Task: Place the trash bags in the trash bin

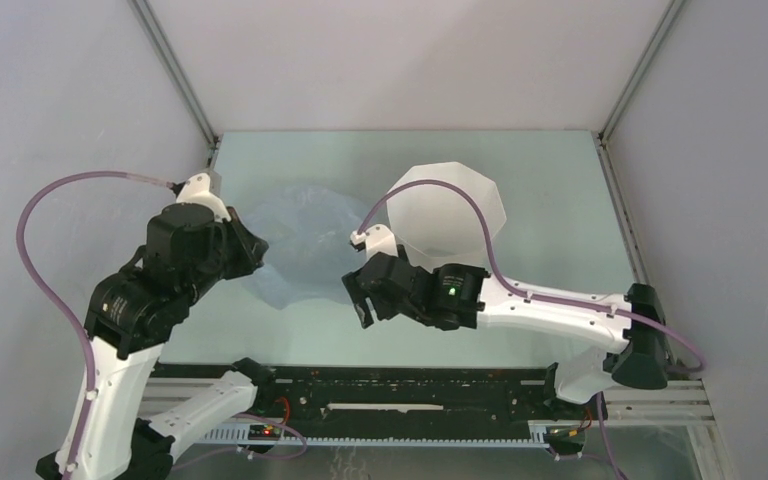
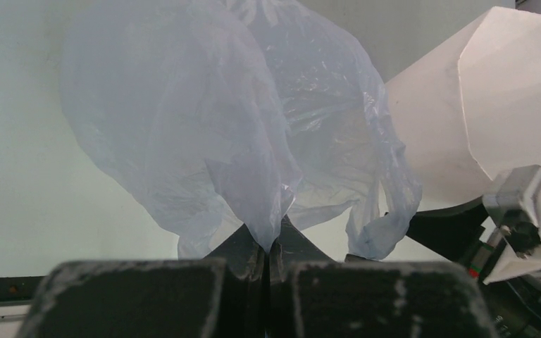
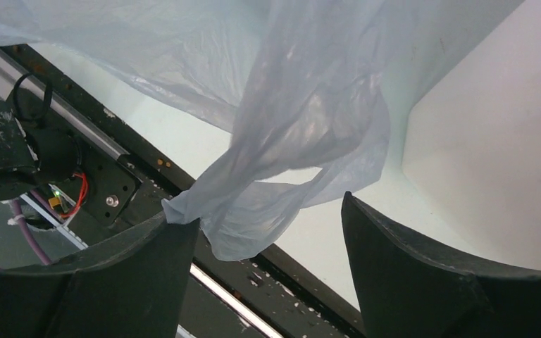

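The pale-blue translucent trash bag (image 1: pixel 300 245) hangs bunched above the table between the two arms. My left gripper (image 2: pixel 273 243) is shut on a fold of the trash bag (image 2: pixel 211 120), pinched at the fingertips. The white faceted trash bin (image 1: pixel 450 205) stands upright behind the right arm, also visible in the left wrist view (image 2: pixel 479 120). My right gripper (image 3: pixel 271 225) is open, and a loose corner of the bag (image 3: pixel 303 105) droops between its fingers, brushing the left finger (image 3: pixel 162 243). The bin wall (image 3: pixel 486 155) lies just to the right of it.
A black rail with cables (image 1: pixel 410 390) runs along the table's near edge beneath both arms. Grey walls and metal corner posts (image 1: pixel 175 70) enclose the table on three sides. Purple hoses loop from each wrist.
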Tool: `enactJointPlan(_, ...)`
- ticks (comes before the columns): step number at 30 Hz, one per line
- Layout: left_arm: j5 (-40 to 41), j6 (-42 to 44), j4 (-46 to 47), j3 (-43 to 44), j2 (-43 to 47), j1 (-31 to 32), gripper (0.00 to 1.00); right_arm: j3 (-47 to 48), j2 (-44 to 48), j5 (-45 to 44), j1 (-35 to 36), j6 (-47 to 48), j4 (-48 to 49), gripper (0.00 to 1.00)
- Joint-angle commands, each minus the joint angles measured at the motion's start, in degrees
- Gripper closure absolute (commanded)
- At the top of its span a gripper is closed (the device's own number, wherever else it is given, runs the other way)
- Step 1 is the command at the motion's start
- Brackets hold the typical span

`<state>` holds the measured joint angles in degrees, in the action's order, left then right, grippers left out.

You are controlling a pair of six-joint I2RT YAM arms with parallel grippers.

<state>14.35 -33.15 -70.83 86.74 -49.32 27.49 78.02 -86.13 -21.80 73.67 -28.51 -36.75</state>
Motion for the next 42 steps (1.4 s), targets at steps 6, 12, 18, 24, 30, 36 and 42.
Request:
enactJointPlan(6,0.17,-0.88,1.94,1.68,0.17,-0.41,1.00,-2.96,3.37,-4.36,5.57,6.06,2.22,0.16)
enactJointPlan(12,-0.67,-0.97,1.25,2.02,-0.07,-0.41,1.00,-4.10,1.67,-10.71,2.43,2.35,4.06,0.17)
enactJointPlan(18,-2.19,-0.94,1.22,1.84,1.51,-0.41,1.00,-4.09,-2.06,-3.38,-2.14,6.27,10.51,0.25)
enactJointPlan(24,-7.14,0.94,8.27,2.79,7.33,-0.44,1.00,2.03,-0.29,18.32,-6.32,10.81,13.61,1.00)
enactJointPlan(30,-22.96,0.22,24.35,8.96,6.64,-0.41,1.00,20.51,4.49,35.97,-10.53,14.33,3.07,1.00)
enactJointPlan(36,-36.19,-14.90,47.18,13.67,-1.67,1.21,1.00,24.90,12.50,42.66,-15.57,9.14,0.88,1.00)
enactJointPlan(42,-32.38,-13.96,53.72,26.91,-16.19,15.66,1.00,22.83,23.79,39.72,-23.74,8.45,-3.71,1.00)
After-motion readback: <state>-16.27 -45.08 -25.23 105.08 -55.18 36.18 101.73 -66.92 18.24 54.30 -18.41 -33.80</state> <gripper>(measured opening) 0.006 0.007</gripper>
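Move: The trash bag's loose edge hangs close before the open right fingers, about 3 cm ahead, 1 cm left and 3 cm below. The trash bin stands roughly 11 cm ahead and 14 cm to the right of the right hand, its middle some 7 cm lower. From the left hand, already gripping the bag, the loose edge lies about 12 cm right, 1 cm ahead and 17 cm down. Right hand dips forward, pinches the loose edge, then both hands whip the bag up about 30 cm. ##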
